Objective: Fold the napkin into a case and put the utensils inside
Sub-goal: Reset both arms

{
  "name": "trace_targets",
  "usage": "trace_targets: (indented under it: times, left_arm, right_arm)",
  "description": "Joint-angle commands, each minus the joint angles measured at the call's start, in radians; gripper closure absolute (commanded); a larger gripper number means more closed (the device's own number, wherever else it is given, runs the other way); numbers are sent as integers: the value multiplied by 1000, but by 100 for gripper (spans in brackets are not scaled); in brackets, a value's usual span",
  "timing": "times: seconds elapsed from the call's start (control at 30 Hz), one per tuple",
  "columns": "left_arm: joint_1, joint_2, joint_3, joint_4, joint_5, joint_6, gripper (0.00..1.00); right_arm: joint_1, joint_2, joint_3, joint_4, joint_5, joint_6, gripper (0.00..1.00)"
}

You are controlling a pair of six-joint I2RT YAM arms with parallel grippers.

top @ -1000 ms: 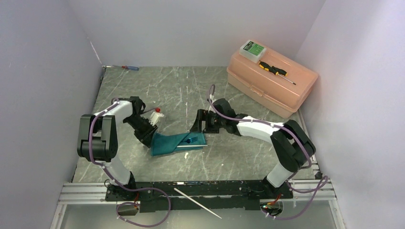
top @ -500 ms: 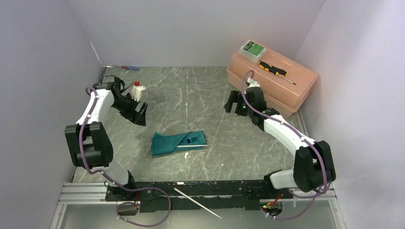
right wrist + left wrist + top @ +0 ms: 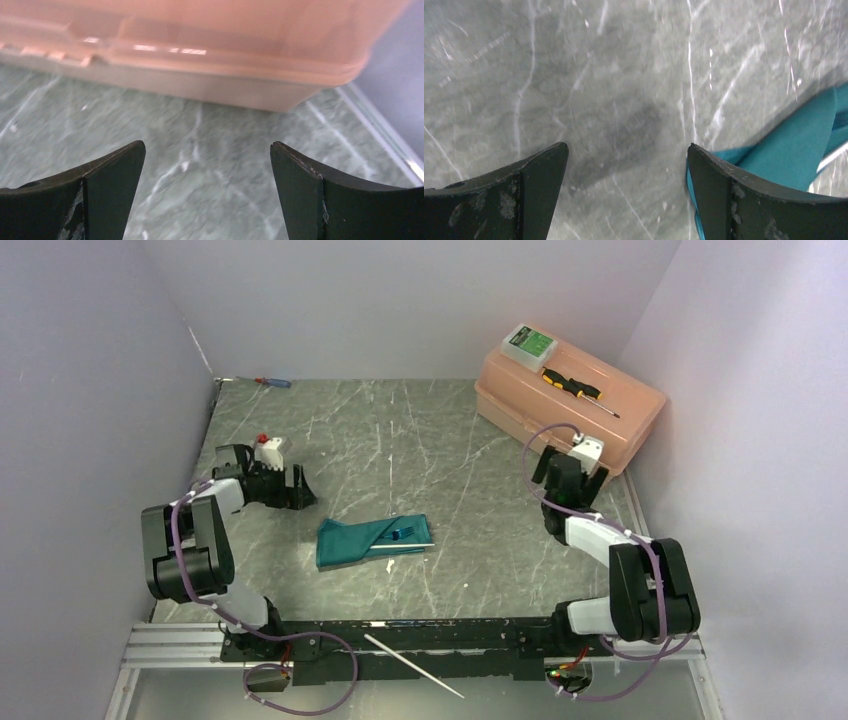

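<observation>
The teal napkin lies folded into a flat, narrow case mid-table. A blue utensil rests on its right part, partly tucked into the fold. A long white stick shows along its right part. Another white stick lies on the front rail. My left gripper is open and empty, left of the napkin and apart from it. In the left wrist view the open gripper has the napkin beyond its right finger. My right gripper is open and empty, far right.
A pink toolbox stands at the back right, just ahead of my right gripper. On its lid lie a yellow-and-black screwdriver and a small green-topped box. A red-and-blue screwdriver lies at the back left wall.
Both grippers were at the napkin's ends a second ago. They let go, opened wide and drew back, the left one leftward and the right one toward the toolbox. The napkin stayed put.
</observation>
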Motion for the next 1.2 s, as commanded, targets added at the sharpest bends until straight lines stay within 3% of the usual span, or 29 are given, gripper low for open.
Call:
trace_targets:
  times: [0.0,0.13,0.23,0.37,0.47,0.5,0.6,0.7,0.8,0.97,1.03,1.1,1.13,1.17]
  left_arm:
    - [1,47,-8,274,28,-103,5]
    - [4,38,-104,485,-8,-159,5]
    - [12,-15,-166,575,-40,-178,5]
    - [15,-67,-283,827,-119,-182,5]
    - [18,-41,-255,801,-132,-194,5]
    - [18,-38,-248,787,-137,-193,5]
    - [18,-59,-294,853,-174,-205,5]
    - [6,-125,-388,981,-161,-197,5]
    - [-13,-103,-342,891,-169,-172,5]
    - [-47,46,-248,892,-280,-226,5]
    - [-51,25,-340,1034,-281,-216,5]
    - [-58,73,-478,1360,-264,-225,5]
    - [-57,57,-477,1351,-260,-223,5]
    - [-57,27,-434,1211,-265,-205,5]
  right_arm:
    - [-88,-27,-31,246,18,-73,0]
    - [-138,-3,-36,230,-12,-57,0]
    - [-139,0,-101,340,-55,-79,0]
    - [-139,10,-207,496,-40,-67,0]
    - [-139,26,-298,706,-62,-95,0]
    - [-139,15,-309,704,-95,-101,0]
    - [-138,33,-380,864,-200,-158,0]
    - [-109,174,-473,1221,-204,-223,0]
    - [-50,121,-419,1029,-169,-254,0]
    - [-31,141,-367,974,-116,-264,0]
    - [-25,157,-388,1042,-117,-288,0]
    - [-15,158,-379,1028,-107,-298,0]
    - [-15,164,-355,988,-97,-293,0]
    - [-23,162,-310,891,-87,-260,0]
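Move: The folded napkin case lies about 15 cm to the left hand's right and 12 cm back from it, some 3 cm lower. The blue fork inside the case is about 21 cm to that hand's right and 10 cm back. From the right hand the napkin case is roughly 45 cm to the left, 15 cm back and 8 cm below. The pink box stands about 15 cm straight ahead of the right hand, its middle slightly lower. Forward by about 5 cm and a little left, the left hand eases away from the napkin case, its empty fingers tipping up some 30 degrees and swinging counter-clockwise. The right hand first slides about 5 cm right, then draws back and down from the pink box, returns left, and finally rises and edges forward, also tipping up. Both grippers stay wide open. ##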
